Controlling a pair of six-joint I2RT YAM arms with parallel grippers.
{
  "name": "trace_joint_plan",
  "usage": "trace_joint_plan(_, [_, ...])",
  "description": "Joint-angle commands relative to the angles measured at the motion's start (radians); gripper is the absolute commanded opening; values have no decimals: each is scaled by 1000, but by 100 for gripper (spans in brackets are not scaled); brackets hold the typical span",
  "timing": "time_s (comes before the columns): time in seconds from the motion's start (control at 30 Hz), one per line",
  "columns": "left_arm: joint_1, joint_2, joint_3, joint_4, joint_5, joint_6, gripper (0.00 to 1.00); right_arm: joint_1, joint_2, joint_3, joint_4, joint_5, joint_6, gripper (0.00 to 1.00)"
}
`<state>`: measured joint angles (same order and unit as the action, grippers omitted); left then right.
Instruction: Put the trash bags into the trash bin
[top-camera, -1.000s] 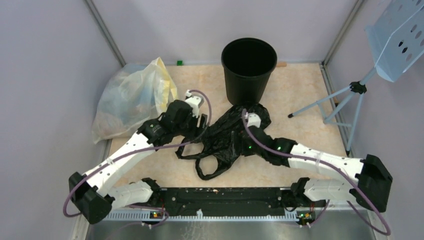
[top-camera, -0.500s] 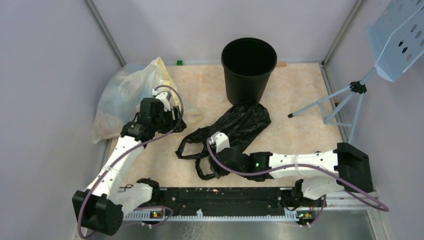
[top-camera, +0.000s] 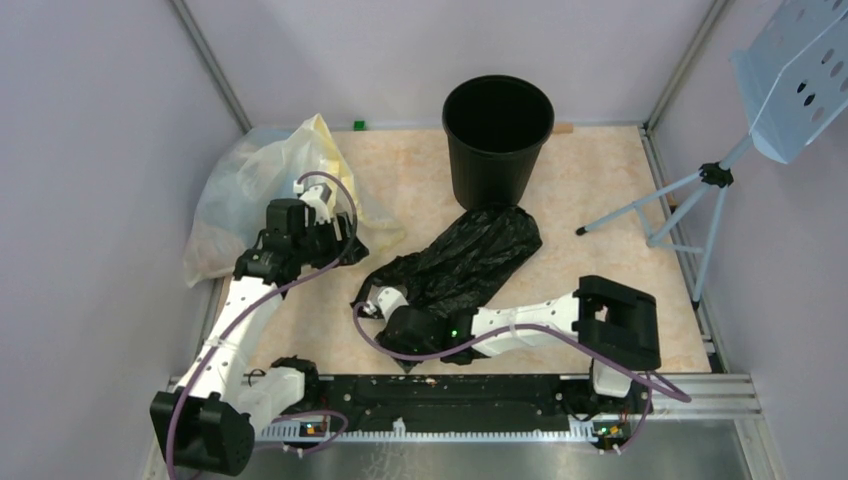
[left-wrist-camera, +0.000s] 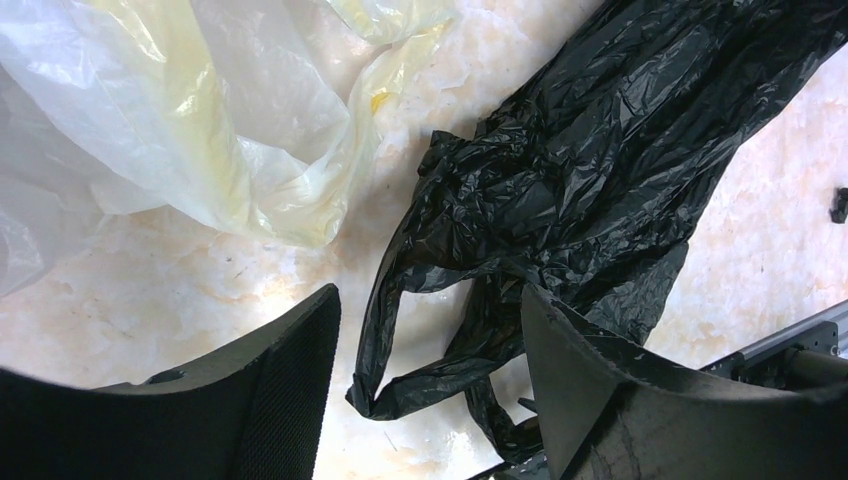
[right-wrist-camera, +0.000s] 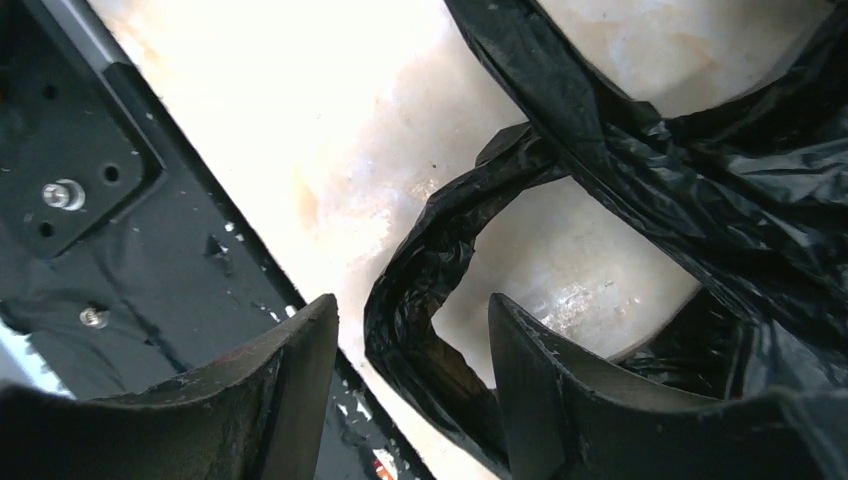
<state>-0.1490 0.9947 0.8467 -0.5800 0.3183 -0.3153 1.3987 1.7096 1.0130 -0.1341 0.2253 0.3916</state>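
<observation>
The black trash bag (top-camera: 470, 255) lies flat and crumpled on the table, just in front of the round black trash bin (top-camera: 497, 140), which stands upright at the back. The bag's two loop handles point toward the near edge. My left gripper (top-camera: 345, 243) is open and empty, above the table to the left of the bag. In its wrist view (left-wrist-camera: 430, 300) the bag (left-wrist-camera: 580, 170) and a handle loop (left-wrist-camera: 400, 300) lie below it. My right gripper (top-camera: 398, 348) is open, low at the handles. One handle loop (right-wrist-camera: 410, 270) lies between its jaws (right-wrist-camera: 412, 305), not gripped.
A big translucent pale-yellow bag (top-camera: 250, 195) with stuff inside sits at the left wall, next to my left gripper, and also shows in the left wrist view (left-wrist-camera: 170, 120). A tripod stand (top-camera: 690, 205) stands at the right. The black base rail (top-camera: 450, 390) runs along the near edge.
My right gripper has swung from the bag's middle down and left to the handle loops near the front. My left gripper has drawn back left toward the yellow bag. The black bag has spread flatter.
</observation>
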Motion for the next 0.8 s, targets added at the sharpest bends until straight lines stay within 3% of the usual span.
trace_joint_plan(0.0, [17,-9,8,26,26,30,72,9,65,61,8,-15,-41,56])
trace_joint_plan(0.07, [19,-4,12,25,30,32,72,9,77,55,0,-29,-47,49])
trace_joint_plan(0.17, [20,5,11,30,73,58,72,10,15,-4,20,-18,-30,9])
trace_joint_plan(0.2, [20,7,12,33,93,71,72,10,-25,-31,27,-4,-19,1])
trace_joint_plan(0.4, [13,8,-19,106,370,123,71,-27,-377,-215,-28,94,44,0])
trace_joint_plan(0.47, [-17,15,-22,125,393,116,70,-76,-488,-255,-85,88,54,0])
trace_joint_plan(0.57, [-168,35,18,137,332,112,71,-146,-672,-298,-177,63,42,0])
trace_joint_plan(0.67, [-355,75,97,139,156,122,74,-211,-796,-319,-241,2,19,0])
trace_joint_plan(0.77, [-441,139,213,98,158,185,76,-255,-866,-308,-313,-17,9,0])
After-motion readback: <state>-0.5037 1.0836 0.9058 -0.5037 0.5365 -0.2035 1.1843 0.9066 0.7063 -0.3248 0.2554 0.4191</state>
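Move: The black trash bag's near handle lies about 3 cm straight below the right hand; its far handle is some 12 cm farther out and 6 cm to the left of that hand, and the bag's body 21 cm ahead and 12 cm right. From the left hand the far handle lies about 3 cm back, 2 cm right and 14 cm down, the near handle 16 cm back and 7 cm right. The white trash bag stands roughly 15 cm ahead and 17 cm left of the left hand. The black bag's near handle is pinched as the right hand sinks a couple of centimetres and shuts its open fingers, then is carried up some 14 cm and about as far right, drifting forward late, the fingers tilting up roughly 20 degrees. The left hand, still open, then swings about 12 cm right and 5 cm back towards the raised bag mouth, turning clockwise some 35 degrees. ##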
